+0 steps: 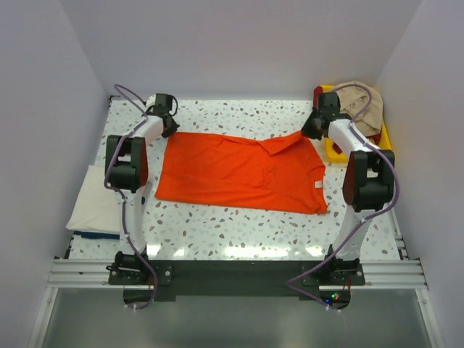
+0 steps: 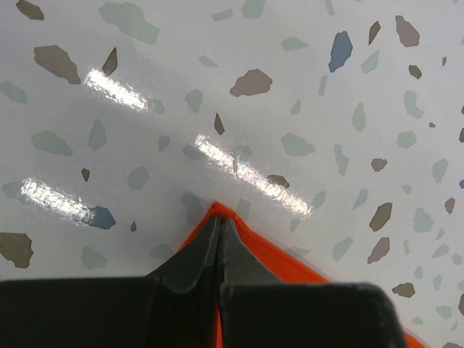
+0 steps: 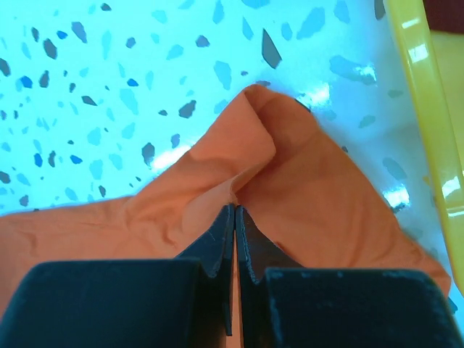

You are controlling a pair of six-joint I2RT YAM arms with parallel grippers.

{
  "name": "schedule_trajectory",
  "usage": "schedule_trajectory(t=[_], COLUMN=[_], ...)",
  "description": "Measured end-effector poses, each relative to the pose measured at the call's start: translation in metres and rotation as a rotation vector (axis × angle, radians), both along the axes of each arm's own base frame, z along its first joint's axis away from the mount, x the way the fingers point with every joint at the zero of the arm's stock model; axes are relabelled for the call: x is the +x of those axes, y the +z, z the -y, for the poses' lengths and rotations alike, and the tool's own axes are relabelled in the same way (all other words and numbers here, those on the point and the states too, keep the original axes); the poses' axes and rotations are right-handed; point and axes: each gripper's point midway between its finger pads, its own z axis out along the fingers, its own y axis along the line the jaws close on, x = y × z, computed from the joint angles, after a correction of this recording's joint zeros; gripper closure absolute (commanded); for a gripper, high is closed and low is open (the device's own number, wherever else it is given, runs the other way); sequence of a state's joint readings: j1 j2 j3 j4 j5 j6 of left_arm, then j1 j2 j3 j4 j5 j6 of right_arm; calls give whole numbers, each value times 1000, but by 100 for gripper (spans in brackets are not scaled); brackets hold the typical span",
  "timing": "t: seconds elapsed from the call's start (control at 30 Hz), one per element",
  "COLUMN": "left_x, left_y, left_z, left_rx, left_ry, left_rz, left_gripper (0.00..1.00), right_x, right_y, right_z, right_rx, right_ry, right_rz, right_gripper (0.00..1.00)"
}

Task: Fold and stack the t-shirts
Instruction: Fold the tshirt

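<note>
A bright orange t-shirt (image 1: pixel 239 174) lies spread flat in the middle of the speckled table, its small white neck tag (image 1: pixel 317 185) at the right edge. My left gripper (image 1: pixel 168 127) is at the shirt's far left corner. In the left wrist view it (image 2: pixel 220 221) is shut on the pointed orange corner (image 2: pixel 290 262). My right gripper (image 1: pixel 313 129) is at the far right corner, where the cloth is rumpled. In the right wrist view it (image 3: pixel 235 212) is shut on a raised fold of the orange cloth (image 3: pixel 319 188).
A yellow tray (image 1: pixel 386 138) stands at the far right with a beige t-shirt (image 1: pixel 362 105) heaped in it; its rim (image 3: pixel 428 94) is close to my right gripper. A folded cream-white t-shirt (image 1: pixel 94 199) lies at the left edge over a navy one (image 1: pixel 94 235).
</note>
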State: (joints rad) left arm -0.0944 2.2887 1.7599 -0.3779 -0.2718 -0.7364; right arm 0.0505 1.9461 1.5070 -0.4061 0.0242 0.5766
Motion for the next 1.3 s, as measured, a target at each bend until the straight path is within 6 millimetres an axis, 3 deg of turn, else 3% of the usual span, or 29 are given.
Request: schedule_trajectory(t=[0.8,0.83,0.93,1.17,1.3], left_x=[8,9,16,44,43], left_y=[6,9,19,51,44], left_z=[-25,-25,-26,-20,-9], left_rx=[-34,-35,-29,8,54], left_ry=[27,23,11,-20,-61], left_rz=[23,29,52,126,107], left_gripper=[99,87,73,61,59], right_x=[67,69,72,71,71], right_y=[54,56,57,57,58], right_z=[-29,-30,-32,-35,-36], right_rx=[149,155,163,180,183], right_ry=[116,120,126,138,141], right_rz=[140,146,151,149,151], right_gripper=[100,100,100,100,100])
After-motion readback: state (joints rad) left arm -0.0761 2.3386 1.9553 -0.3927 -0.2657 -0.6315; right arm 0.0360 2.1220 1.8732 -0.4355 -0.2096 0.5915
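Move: The right hand holds a lifted pinch of the orange t-shirt's far right part, with the bare table beyond the shirt's far edge about 12 cm ahead, 3 cm left and 9 cm down. The yellow bin's middle is some 19 cm to its right and 9 cm ahead. The left hand has the shirt's far left corner between its shut fingertips, right at the hand point, with the shirt's middle roughly 16 cm back and 24 cm right. With its fingers kept shut on the cloth, the right hand carries its pinch about 7 cm forward, some 6 cm up and 3.5 cm left, away from the yellow bin and out towards the bare table at the back, tilting its fingertips outward about 10 degrees, then holds still there. The left hand first eases some 2.5 cm left with the corner still pinched, then opens nearly halfway, lets the corner go and lifts about 5 cm up and forward off it, sinking slightly and drifting back right at the end. ##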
